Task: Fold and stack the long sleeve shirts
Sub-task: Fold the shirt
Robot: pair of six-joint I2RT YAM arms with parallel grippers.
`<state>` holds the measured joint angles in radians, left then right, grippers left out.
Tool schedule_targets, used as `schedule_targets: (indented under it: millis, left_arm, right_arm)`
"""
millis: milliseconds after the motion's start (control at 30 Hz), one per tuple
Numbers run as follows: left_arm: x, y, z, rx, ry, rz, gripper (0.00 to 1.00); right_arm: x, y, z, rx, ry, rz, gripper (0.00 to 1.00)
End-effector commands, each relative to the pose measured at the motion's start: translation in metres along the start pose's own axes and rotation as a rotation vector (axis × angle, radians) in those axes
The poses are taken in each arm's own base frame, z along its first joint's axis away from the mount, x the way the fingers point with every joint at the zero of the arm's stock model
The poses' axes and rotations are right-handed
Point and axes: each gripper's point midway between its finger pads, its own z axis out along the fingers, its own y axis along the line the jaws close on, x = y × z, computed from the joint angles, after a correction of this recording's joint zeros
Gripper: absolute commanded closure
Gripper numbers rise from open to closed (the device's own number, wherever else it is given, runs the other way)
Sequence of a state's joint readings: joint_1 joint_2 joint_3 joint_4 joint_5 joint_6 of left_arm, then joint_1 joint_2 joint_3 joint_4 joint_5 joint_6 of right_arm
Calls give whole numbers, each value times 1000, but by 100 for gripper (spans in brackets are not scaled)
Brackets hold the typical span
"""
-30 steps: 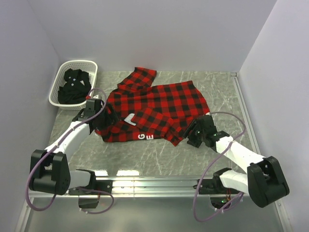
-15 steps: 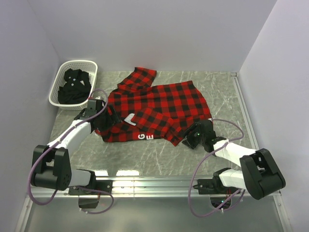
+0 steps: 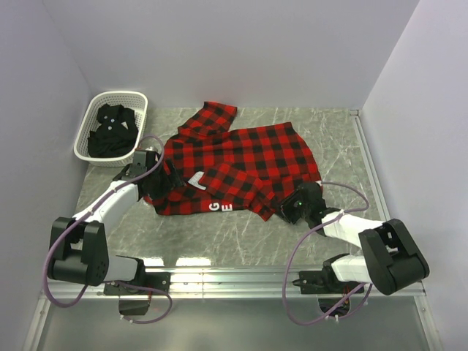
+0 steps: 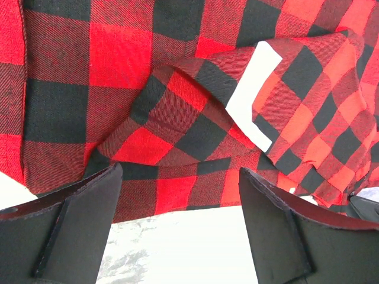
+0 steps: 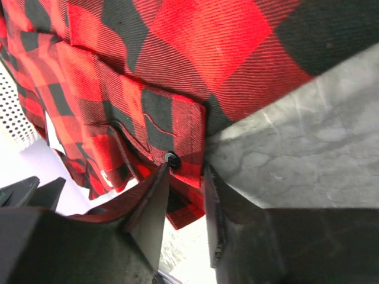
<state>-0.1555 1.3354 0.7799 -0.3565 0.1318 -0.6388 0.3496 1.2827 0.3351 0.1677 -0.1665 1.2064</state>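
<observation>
The red-and-black flannel shirt [image 3: 241, 164] lies spread across the middle of the marble table [image 3: 241, 234], one sleeve reaching toward the back. The plain black shirt [image 3: 110, 131] is bundled inside the white basket [image 3: 117, 95]. My left gripper [image 3: 157, 179] sits low at the flannel's left edge, open, its jaws straddling the hem [image 4: 177, 195] over bare table. My right gripper [image 3: 289, 208] is at the flannel's front right corner. In the right wrist view its fingers have narrowed onto a buttoned cuff [image 5: 177, 136], with the black button [image 5: 172, 158] against one finger.
The basket stands at the back left corner against the wall. White letters [image 3: 219, 208] show on the flannel's front edge and a white patch [image 4: 251, 97] near a folded flap. Walls enclose the table on three sides; a metal rail [image 3: 234, 274] runs along the near edge.
The right gripper slid a little left and lower at the flannel's front right corner, and its jaws narrowed onto the cuff. The left gripper stayed open and barely moved.
</observation>
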Motion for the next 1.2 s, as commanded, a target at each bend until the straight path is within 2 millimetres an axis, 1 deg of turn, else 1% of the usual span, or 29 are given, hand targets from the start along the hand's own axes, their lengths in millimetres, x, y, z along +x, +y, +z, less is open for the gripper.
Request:
schedule_targets:
  millis: [0,67,133,167,233,333,400,567,600,667,700,767,800,833,867,900,933,967,1000,1067,1167]
  left_arm:
    - [-10,-12,-3,51,-22,14,14]
    - [-10,-13,-3,54,-21,15,14]
    - [-10,-12,-3,52,-21,14,14]
    - [-10,-12,-4,53,-20,14,14]
    - [-9,-11,-3,51,-16,13,14]
    - [-9,-11,-3,54,-15,7,14]
    - [-11,-11,-2,55,-15,0,14]
    - [-13,-8,-3,55,-17,-18,14]
    - [-13,-7,-3,55,-18,-20,14]
    - [-14,-7,-3,55,-20,-24,14]
    - [-14,-6,-3,54,-19,-25,14]
    - [-15,-6,-4,54,-23,-27,14]
    - [-15,-5,-4,53,-24,-29,14]
    - [-15,-5,-5,54,-25,-28,14]
    - [-15,-4,-4,47,-28,-29,14]
    - [-16,-3,-5,42,-31,-28,14]
    - [-14,-1,-5,34,-28,-30,14]
    - [-16,0,-6,30,-34,-29,14]
    - [-16,0,-6,30,-36,-32,14]
    - [-16,1,-7,27,-39,-34,14]
    - [-17,2,-8,26,-46,-38,14]
  right_arm:
    - [-4,-29,3,97,-40,5,66]
    - [-4,-29,3,92,-42,4,74]
    - [-5,-25,2,82,-48,-3,79]
    - [-5,-25,1,79,-47,-8,86]
    - [-6,-20,-1,70,-45,-25,95]
    - [-6,-13,-6,55,-44,-50,100]
    - [-9,-8,-11,55,-51,-71,100]
    - [-18,20,-27,3,-91,-173,100]
    - [-23,29,-31,2,-108,-212,100]
    - [-30,37,-36,6,-130,-250,100]
    - [-37,46,-39,5,-151,-297,100]
    - [-43,53,-39,13,-164,-347,100]
    - [-48,63,-40,5,-173,-396,100]
    - [-52,62,-36,34,-180,-417,100]
    - [-58,73,-36,27,-193,-436,100]
    - [-59,70,-30,58,-179,-473,100]
    - [-61,72,-28,64,-177,-486,100]
    - [-64,79,-27,65,-179,-500,100]
    - [-64,75,-21,90,-166,-521,100]
    - [-71,74,-18,125,-184,-536,100]
    - [-83,65,-14,184,-221,-561,100]
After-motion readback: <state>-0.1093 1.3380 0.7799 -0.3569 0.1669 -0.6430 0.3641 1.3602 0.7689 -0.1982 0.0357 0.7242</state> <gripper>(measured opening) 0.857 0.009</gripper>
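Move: The folded-over sleeve's buttoned cuff is almost between the right hand's half-open fingers, its middle about 2 cm to their left, level fore and aft, and 1 cm below. The white letters lie about 18 cm left of that hand and 1 cm ahead; the white tag is about 26 cm left and 9 cm ahead. From the idle left hand, the cuff is roughly 30 cm right, 7 cm back and 7 cm below. Right fingers shut on the cuff, lift about 8 cm, swing it forward some 7 cm and begin lowering. ##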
